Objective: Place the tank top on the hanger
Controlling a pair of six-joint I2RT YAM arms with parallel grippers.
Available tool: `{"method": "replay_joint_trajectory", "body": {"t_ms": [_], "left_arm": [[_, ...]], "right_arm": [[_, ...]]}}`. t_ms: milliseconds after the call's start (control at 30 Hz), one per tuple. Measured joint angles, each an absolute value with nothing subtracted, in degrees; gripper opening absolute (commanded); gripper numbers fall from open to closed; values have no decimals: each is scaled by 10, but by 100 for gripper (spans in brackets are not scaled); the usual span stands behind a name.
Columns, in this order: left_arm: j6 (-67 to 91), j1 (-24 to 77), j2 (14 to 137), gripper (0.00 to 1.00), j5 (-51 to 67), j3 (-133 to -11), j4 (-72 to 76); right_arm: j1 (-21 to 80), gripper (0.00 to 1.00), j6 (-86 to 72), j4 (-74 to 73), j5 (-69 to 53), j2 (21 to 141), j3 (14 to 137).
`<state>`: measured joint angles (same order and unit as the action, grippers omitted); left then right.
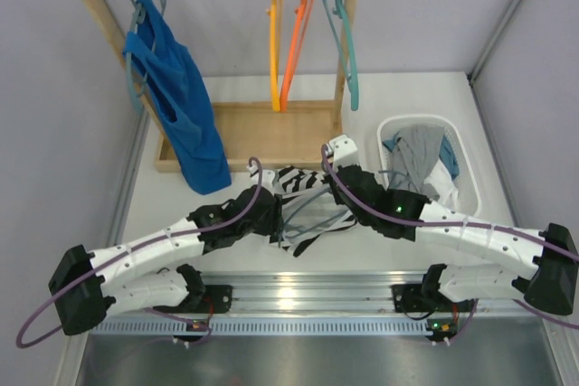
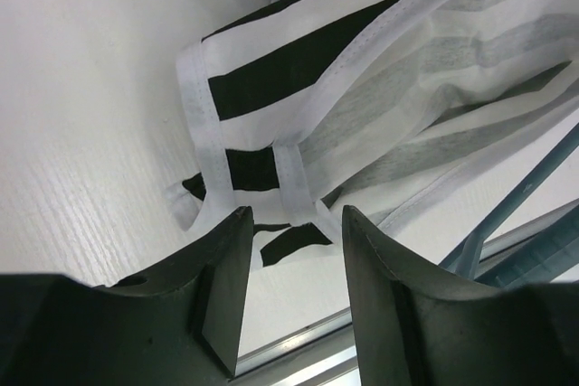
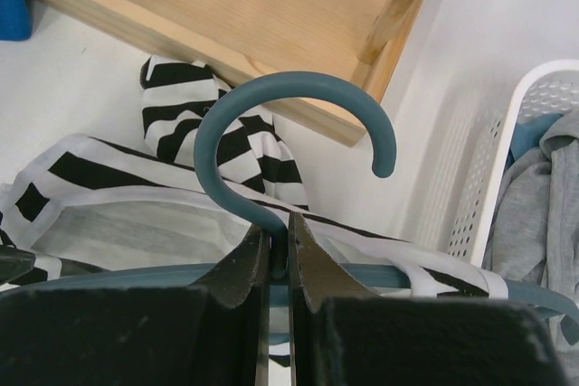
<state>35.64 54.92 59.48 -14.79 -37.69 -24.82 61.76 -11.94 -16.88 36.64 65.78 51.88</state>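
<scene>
The black-and-white striped tank top [image 1: 303, 214] lies crumpled on the table between the two arms. Only the right end of the slate blue-grey hanger [image 1: 317, 198] is inside it, the rest above the fabric. My right gripper [image 3: 278, 228] is shut on the hanger's neck just below the curved hook [image 3: 298, 80], with the striped cloth [image 3: 109, 174] draped round the bar. My left gripper [image 2: 295, 214] is open just short of a white-edged strap [image 2: 294, 178], with nothing between its fingers. Part of the hanger frame [image 2: 534, 178] shows beside the fabric at the right.
A wooden rack [image 1: 244, 128] at the back carries a blue top [image 1: 176, 106], a yellow hanger [image 1: 275, 42], an orange hanger [image 1: 294, 42] and teal hangers [image 1: 348, 51]. A white basket [image 1: 470, 178] with a grey garment [image 1: 421, 155] stands right. A metal rail [image 1: 289, 300] runs along the near edge.
</scene>
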Motion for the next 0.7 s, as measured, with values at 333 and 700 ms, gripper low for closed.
{"method": "replay_joint_trajectory", "body": {"t_ms": [333,700], "left_arm": [[341,549,646,43,-154,-376,-222],[343,549,637,0,-169,-376,-229]], "right_arm": [[619,0,-116,-176,368,660,519],[619,0,-122,-176,404,669,535]]}}
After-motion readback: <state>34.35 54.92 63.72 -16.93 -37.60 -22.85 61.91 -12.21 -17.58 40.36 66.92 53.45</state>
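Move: The tank top's free left strap lies almost in the left hand's open fingers: about 2 cm below the hand and 1 cm ahead, neither left nor right. The hanger's left end hovers some 3 cm back of the hand, 4 cm to its right and slightly above it; the bunched striped cloth is about 11 cm ahead and 5 cm right. From the right hand, the strap is roughly 10 cm back, 12 cm left and 12 cm below. The strap is what the left hand takes: it sinks about 2 cm onto the cloth, easing slightly forward, then stays there while its half-open fingers shut fully and pinch the strap's edge between the tips. The right hand stays nearly in place and keeps its grip on the hanger's neck just below the hook. ##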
